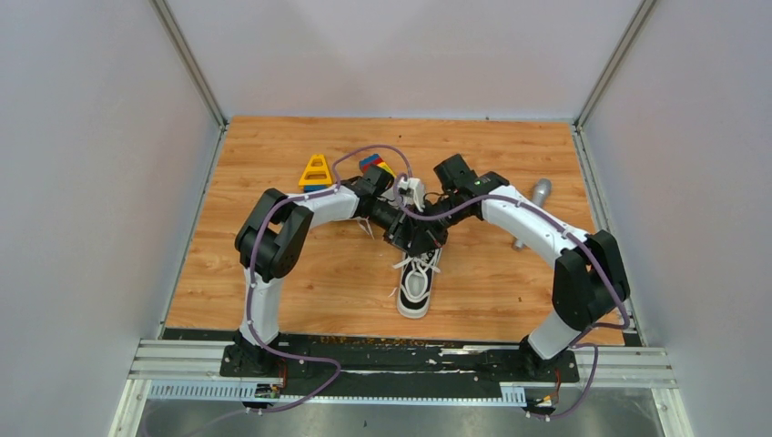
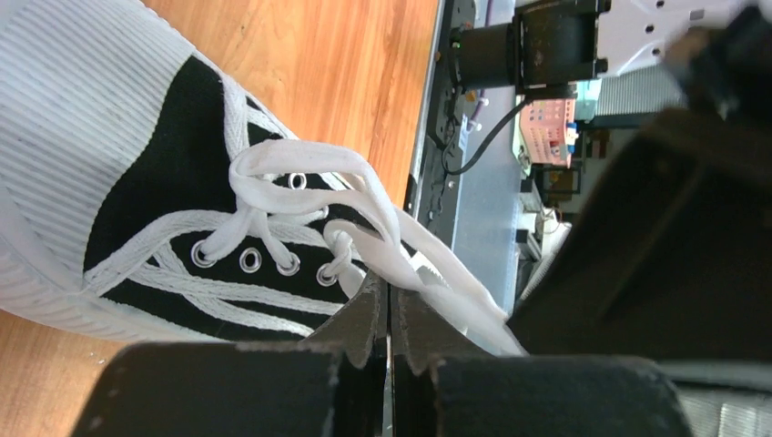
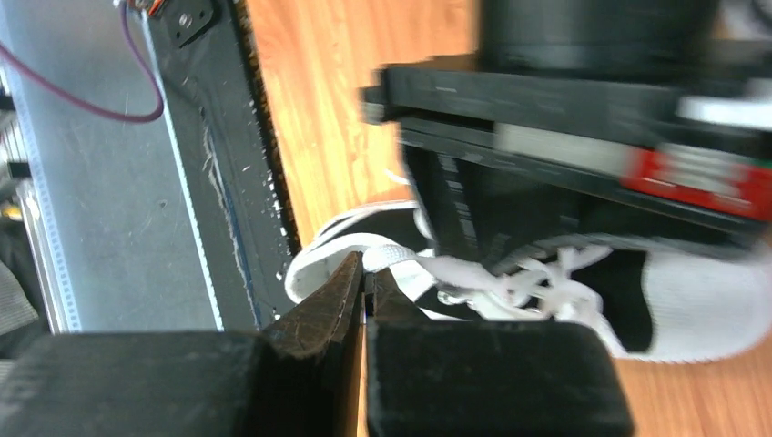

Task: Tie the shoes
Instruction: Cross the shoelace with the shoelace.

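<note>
One black canvas shoe (image 1: 416, 289) with a white sole lies mid-table, its heel towards the arm bases. Part of a second shoe (image 1: 413, 191) shows white behind the wrists. Both grippers meet low over the near shoe's lacing. My left gripper (image 2: 390, 289) is shut, pinching a white lace (image 2: 364, 196) at its fingertips, just beside the eyelets of the shoe (image 2: 155, 182). My right gripper (image 3: 369, 275) is also shut, its tips nipping a lace (image 3: 405, 257) over the shoe (image 3: 692, 309). From above, the left gripper (image 1: 410, 242) and right gripper (image 1: 428, 235) almost touch.
Colourful toy blocks (image 1: 316, 171) and more blocks (image 1: 375, 165) stand behind the left arm. A grey metal cylinder (image 1: 538, 195) lies at the back right. Grey walls close in the wooden table (image 1: 300, 282) on three sides.
</note>
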Controlling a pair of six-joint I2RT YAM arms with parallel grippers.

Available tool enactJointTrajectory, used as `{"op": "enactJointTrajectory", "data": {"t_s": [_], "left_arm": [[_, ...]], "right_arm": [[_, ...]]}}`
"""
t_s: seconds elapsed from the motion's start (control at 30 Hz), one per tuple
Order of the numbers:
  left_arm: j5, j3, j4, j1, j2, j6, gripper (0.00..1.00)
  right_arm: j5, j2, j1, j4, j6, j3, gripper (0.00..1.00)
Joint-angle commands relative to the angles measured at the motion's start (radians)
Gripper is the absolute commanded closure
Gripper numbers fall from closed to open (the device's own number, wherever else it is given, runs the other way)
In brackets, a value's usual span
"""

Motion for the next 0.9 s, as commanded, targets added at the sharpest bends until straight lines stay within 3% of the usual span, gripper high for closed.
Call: {"op": "enactJointTrajectory", "data": {"t_s": [0.0,0.33,0.6,0.73,0.87], "left_arm": [[0.018,-0.011,0.150,-0.004,-0.010,-0.146,1.00],[0.001,-0.018,0.127,-0.002,0.001,-0.045,1.00],[-0.008,-0.022,0.062,-0.002,-0.010,0.076,1.00],[0.003,-0.041,0.027,-0.001,-0.032,0.136,1.00],[0.018,-0.064,0.091,-0.001,-0.037,0.126,1.00]], "right_arm": [[-0.011,-0.067,0.058,-0.029,-0.086,-0.027,0.98],[0.035,-0.108,0.060,-0.102,-0.179,-0.110,0.98],[0.112,-0.062,0.057,-0.039,-0.182,-0.165,0.96],[0.143,-0.069,0.046,-0.015,-0.186,-0.184,0.81],[0.130,-0.072,-0.013,-0.004,-0.175,-0.174,0.66]]}}
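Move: Just behind and below the right hand, which holds a lace end, is the lace crossing on the black shoe: about 3 cm back, 1 cm to its right and 6 cm down. The shoe opening lies roughly 8 cm back and 1 cm to the right, 8 cm below that hand; the white shoe stands some 11 cm ahead and 12 cm to its left. From the left hand, pinching the other lace, the crossing is about 1 cm back, 2 cm right and 3 cm lower. Drawing the lace end back towards the shoe opening, the right hand travels about 5 cm nearly level at first, then swings to its right and sinks some 5 cm beside the laces, its left side tipping down about 10 degrees. Its fingers part to nearly a third at the end, letting the lace go, while the left hand keeps its pinch and dips about 1.5 cm late. ##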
